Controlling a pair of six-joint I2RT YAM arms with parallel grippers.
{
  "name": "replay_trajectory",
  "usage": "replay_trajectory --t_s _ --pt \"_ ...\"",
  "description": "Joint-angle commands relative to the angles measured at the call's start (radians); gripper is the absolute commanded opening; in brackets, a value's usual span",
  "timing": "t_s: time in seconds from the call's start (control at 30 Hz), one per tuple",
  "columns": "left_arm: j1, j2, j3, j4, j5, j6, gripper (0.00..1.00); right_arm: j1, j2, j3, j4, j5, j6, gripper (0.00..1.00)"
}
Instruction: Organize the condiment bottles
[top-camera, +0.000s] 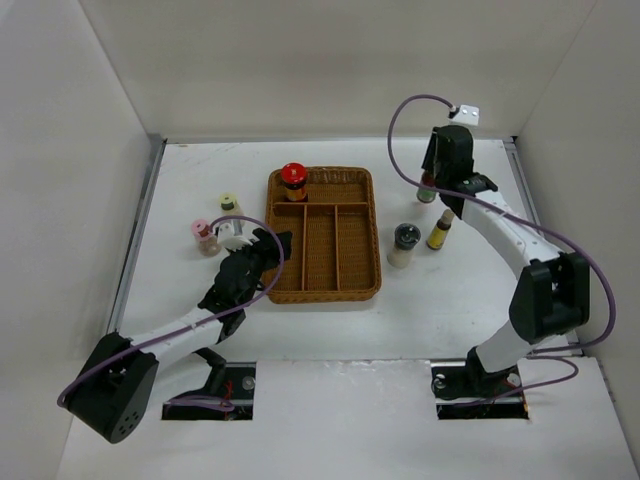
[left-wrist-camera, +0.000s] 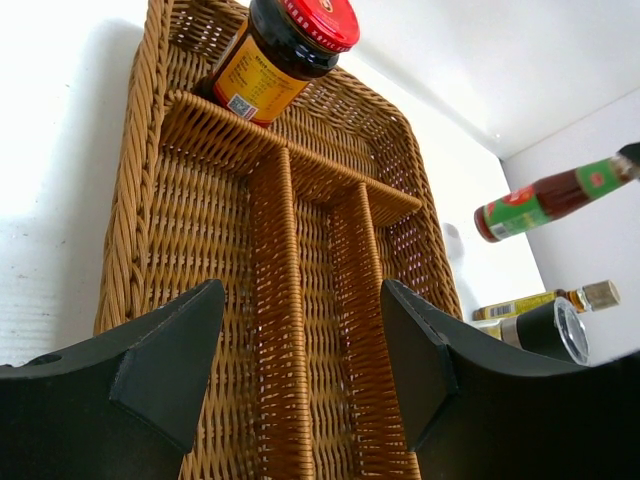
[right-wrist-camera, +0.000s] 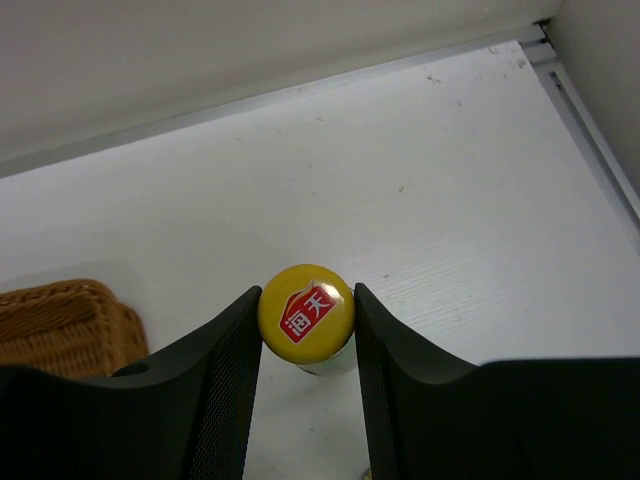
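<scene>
My right gripper (right-wrist-camera: 307, 310) is shut on the yellow cap of a condiment bottle (right-wrist-camera: 305, 312) near the back right of the table. From above, that gripper (top-camera: 430, 185) covers only the top of the bottle (top-camera: 427, 192), whose green and red label (left-wrist-camera: 530, 205) shows in the left wrist view. My left gripper (left-wrist-camera: 300, 340) stands open and empty over the wicker tray (left-wrist-camera: 130, 200), at its front left (top-camera: 272, 245). A red-capped jar (top-camera: 293, 180) stands in the tray's back compartment. A pale-green-capped bottle (top-camera: 230, 204) and a pink-capped one (top-camera: 204, 237) stand left of the tray.
Right of the tray (top-camera: 372, 235) stand a grey-lidded jar (top-camera: 403, 243) and a slim yellow-labelled bottle (top-camera: 439, 230). White walls close the table at the back and on both sides. The tray's three long front compartments hold nothing.
</scene>
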Motion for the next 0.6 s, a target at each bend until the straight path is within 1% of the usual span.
replay_trajectory --t_s 0.0,0.1,0.23,0.4,0.57 --pt "0.001 -0.027 0.017 0.060 0.008 -0.006 0.63 0.081 -0.096 0.089 0.135 0.011 -0.025 0.25" --pt "0.004 -0.027 0.019 0.059 0.008 -0.006 0.63 0.149 -0.090 0.129 0.135 0.006 -0.032 0.25" --pt "0.004 -0.035 0.016 0.059 0.006 -0.006 0.63 0.229 -0.042 0.207 0.141 -0.018 -0.032 0.26" --pt "0.006 -0.046 0.009 0.057 0.006 -0.006 0.63 0.313 0.102 0.365 0.132 -0.036 -0.039 0.26" --pt "0.009 -0.064 0.002 0.053 0.003 -0.006 0.63 0.353 0.241 0.509 0.112 -0.047 -0.037 0.26"
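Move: The right hand already holds the green-labelled bottle by its yellow cap, clear of the table; the free right part of the basket's far compartment lies about 21 cm to its left, 4 cm farther out and 21 cm below. The red-lidded jar stands there too, about 33 cm left and 3 cm ahead. Behind the hand are the small yellow bottle, 8 cm back and 3 cm right, and the black-capped jar, 12 cm back and 5 cm left. From the left hand that free spot is about 16 cm ahead, 15 cm right. The right arm sweeps the hanging bottle briskly some 20 cm to the left, towards the basket's far compartment, climbing about 9 cm on the way before it levels off and just starts to sink at the end. As it travels the hand turns about 20 degrees counter-clockwise and tips up by roughly 10, while the fingers keep their pinch on the cap. ##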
